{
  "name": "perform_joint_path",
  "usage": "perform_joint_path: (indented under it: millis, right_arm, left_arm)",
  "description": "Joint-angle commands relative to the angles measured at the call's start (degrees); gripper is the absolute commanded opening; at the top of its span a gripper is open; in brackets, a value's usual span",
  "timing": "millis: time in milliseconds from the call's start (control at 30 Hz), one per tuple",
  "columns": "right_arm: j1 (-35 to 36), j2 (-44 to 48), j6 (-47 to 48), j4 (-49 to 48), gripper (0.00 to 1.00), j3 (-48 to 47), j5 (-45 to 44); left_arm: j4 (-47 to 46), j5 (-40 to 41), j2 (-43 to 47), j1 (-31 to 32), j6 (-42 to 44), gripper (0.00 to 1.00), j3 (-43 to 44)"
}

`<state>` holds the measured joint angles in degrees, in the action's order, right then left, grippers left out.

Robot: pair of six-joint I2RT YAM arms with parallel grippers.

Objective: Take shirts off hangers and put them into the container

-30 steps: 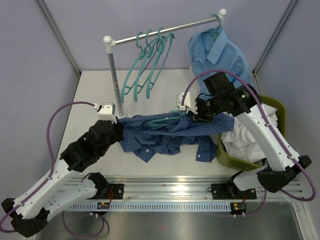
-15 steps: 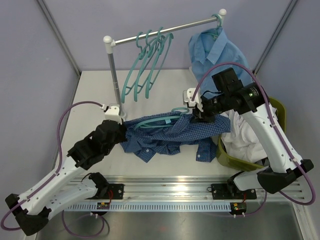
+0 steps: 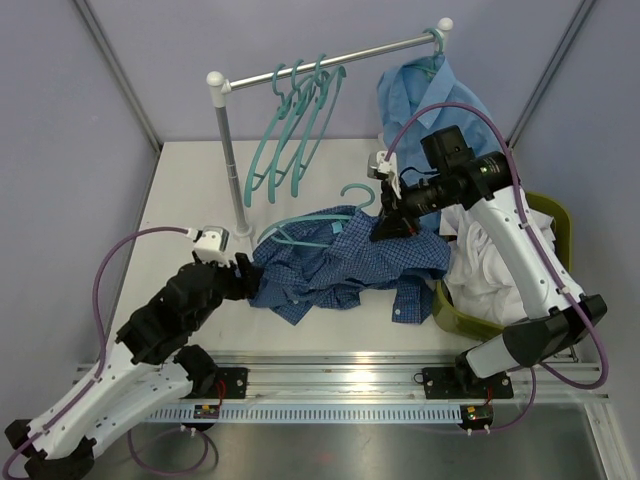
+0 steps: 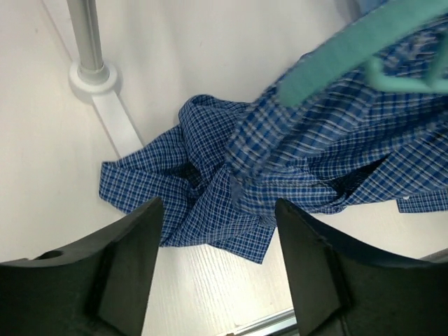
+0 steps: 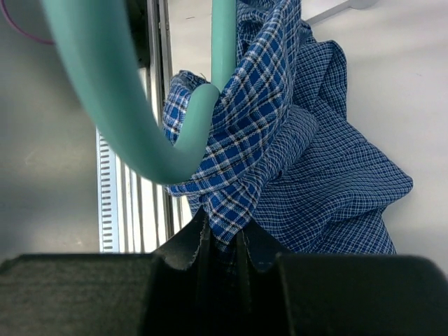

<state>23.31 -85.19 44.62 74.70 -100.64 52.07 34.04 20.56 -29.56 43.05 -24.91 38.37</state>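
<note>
The dark blue small-check shirt lies crumpled on the table, with a teal hanger still threaded in it. My right gripper is shut on a fold of this shirt beside the hanger's hook, holding that end raised. My left gripper stands open at the shirt's left edge; nothing sits between its fingers, and the shirt lies just beyond them. The light blue shirt hangs on a hanger at the rail's right end. The olive container at right holds a white shirt.
Three empty teal hangers hang from the silver rail. Its post and white foot stand just behind my left gripper. The table's front edge and metal track run close below the shirt.
My left gripper has opened and let go of the shirt's left end. My right gripper has kept hold of its end of the shirt.
</note>
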Motion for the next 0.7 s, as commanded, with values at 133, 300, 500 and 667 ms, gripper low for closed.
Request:
perform_joint_path:
  millis: [133,300,500,667]
  right_arm:
    - [-0.28,0.11,-4.47,-5.53,0.00,0.80,-3.38]
    - [0.50,-1.73,6.33,2.37,0.00,-0.08,-4.52]
    - [13.15,-2.44,18.39,7.31,0.00,1.67,-18.57]
    - [18.70,-4.63,20.24,8.97,0.00,-0.69,-18.42]
  left_arm:
    - [-2.49,-11.31,8.18,-0.24,13.81,0.89,2.68]
    - [-3.19,-23.42,10.76,-0.24,22.60,0.98,4.07]
    - [-5.37,-35.99,4.61,-0.24,33.75,0.99,6.02]
    - [-11.80,-41.46,0.83,-0.24,38.17,0.94,3.29]
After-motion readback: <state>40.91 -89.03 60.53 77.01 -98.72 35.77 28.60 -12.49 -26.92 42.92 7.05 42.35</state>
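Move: Just ahead of the half-open left hand, about 4 cm out, 2 cm to its right and 5 cm above it, hangs the free end of the checked shirt's hanger. The checked shirt lies some 14 cm to that hand's right, 7 cm farther out and 10 cm below; the rack's foot is 12 cm ahead, 4 cm left and 20 cm down. From the right hand, which already grips shirt and hanger, the left gripper is about 25 cm left, 3 cm back and 10 cm lower; the container is level, 26 cm to its right. Rising about 6 cm while backing some 5 cm, the left hand then swings right towards the hanger, turning about 40 degrees clockwise, tipping its fingers up and spreading them fully. The right hand keeps its pinch on shirt and hanger, edges forward slightly, then dips and sweeps back and left towards the left gripper, turning counter-clockwise. ##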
